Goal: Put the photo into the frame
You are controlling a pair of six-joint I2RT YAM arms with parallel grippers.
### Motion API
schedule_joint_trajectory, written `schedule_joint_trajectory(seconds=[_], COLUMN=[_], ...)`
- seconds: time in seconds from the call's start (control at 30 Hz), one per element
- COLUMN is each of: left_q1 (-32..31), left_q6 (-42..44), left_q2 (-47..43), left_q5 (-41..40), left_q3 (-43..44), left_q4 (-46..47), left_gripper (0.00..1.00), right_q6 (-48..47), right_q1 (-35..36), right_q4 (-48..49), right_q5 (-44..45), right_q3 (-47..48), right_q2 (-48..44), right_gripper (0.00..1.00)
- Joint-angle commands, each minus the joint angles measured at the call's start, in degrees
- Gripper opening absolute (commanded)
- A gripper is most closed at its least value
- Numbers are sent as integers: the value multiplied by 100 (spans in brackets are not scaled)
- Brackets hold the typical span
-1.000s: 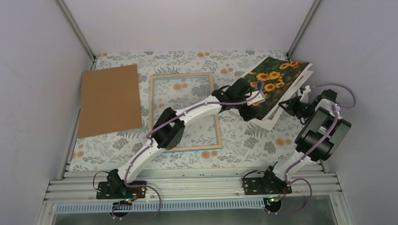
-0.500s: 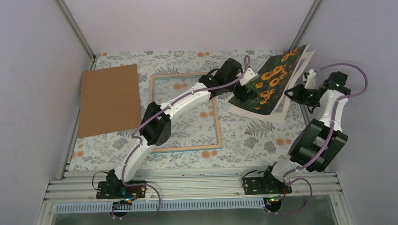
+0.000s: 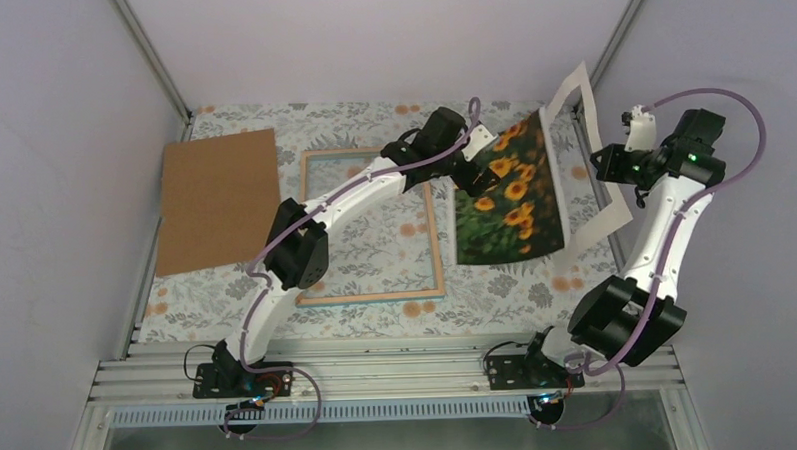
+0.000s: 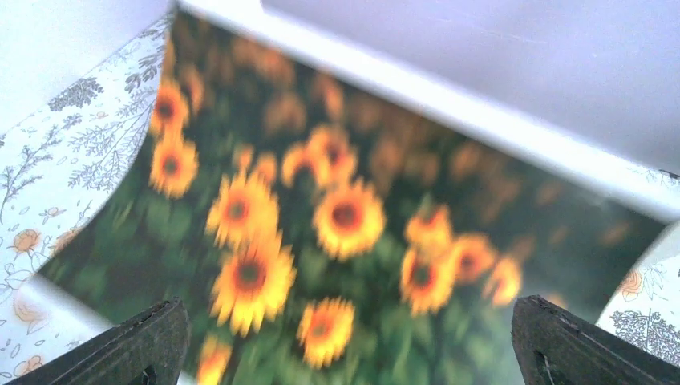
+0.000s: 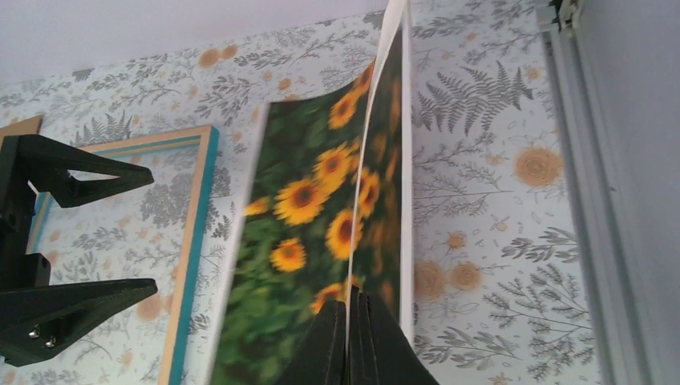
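Note:
The photo [image 3: 504, 196] of orange-yellow flowers bends upward, its near-left part resting on the table and its white-backed right part [image 3: 590, 148] lifted. My right gripper [image 3: 605, 164] is shut on the white cut-out mat, which has come away from the photo. In the right wrist view the fingers [image 5: 377, 345] pinch the thin sheet [image 5: 305, 208]. My left gripper [image 3: 473, 170] hangs open over the photo's far-left part. Its fingertips [image 4: 152, 341] frame the blurred print [image 4: 337, 216] without closing on it. The frame [image 3: 436, 246] lies flat left of the photo, wood-coloured side up, its teal inner edge [image 5: 191, 241] showing.
A brown backing board [image 3: 219, 199] lies at the far left of the flowered tablecloth. White walls enclose the table on three sides, and the right wall's metal rail [image 5: 573, 160] runs close to the raised mat. The left gripper [image 5: 154, 228] stands between frame and photo.
My right gripper has risen and swung towards the right wall, lifting the white mat up and away from the photo. The left arm has drawn back towards the far side, still open.

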Motion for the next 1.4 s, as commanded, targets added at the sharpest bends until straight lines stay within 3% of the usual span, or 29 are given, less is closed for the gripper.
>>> schedule_joint_trajectory(seconds=[0.0, 0.3, 0.63, 0.83, 1.07, 1.37], left_q1=[22, 95, 490, 1207, 2248, 3787], left_q6=[-65, -50, 23, -514, -1265, -1326], left_q2=[-252, -346, -976, -2169, -3588, -4964], left_q5=[24, 6, 186, 989, 1859, 1656], left_q3=[-108, -218, -574, -2079, -4004, -5273], left_q4=[71, 74, 217, 1155, 2071, 2041], left_gripper=[100, 100, 100, 100, 100, 100], right_q6=[-141, -198, -88, 1449, 3222, 5554], right_q1=[1, -1, 17, 311, 1335, 2576], right_q4=[-117, -75, 225, 1763, 3545, 5810], right_q5=[273, 285, -1660, -2564, -2816, -2316], right_q3=[247, 844, 851, 305, -160, -1053], right_q2=[-171, -232, -620, -971, -944, -728], right_gripper=[4, 4, 4, 3, 3, 3])
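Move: The mat hangs from the right hand's shut fingers, its low side still under the photo's raised right edge. From that hand, the empty frame lies about 51 cm left, 10 cm farther out and 28 cm down; the photo is some 17 cm left, 12 cm ahead and 24 cm down. From the open left hand, the mat's middle is roughly 22 cm right, 3 cm ahead and 3 cm lower, and the photo about 9 cm right, 8 cm ahead and 16 cm down. The mat stays pinched in the right hand, which first draws it almost straight up, then swings it left over the photo towards the frame, about 18 cm left and 15 cm up in all, the fingers tipping upward and turning some 30 degrees counter-clockwise. After hovering, the left hand sweeps about 30 cm left and some 10 cm up, away from the photo, over the frame's far part, fingers wide open. ##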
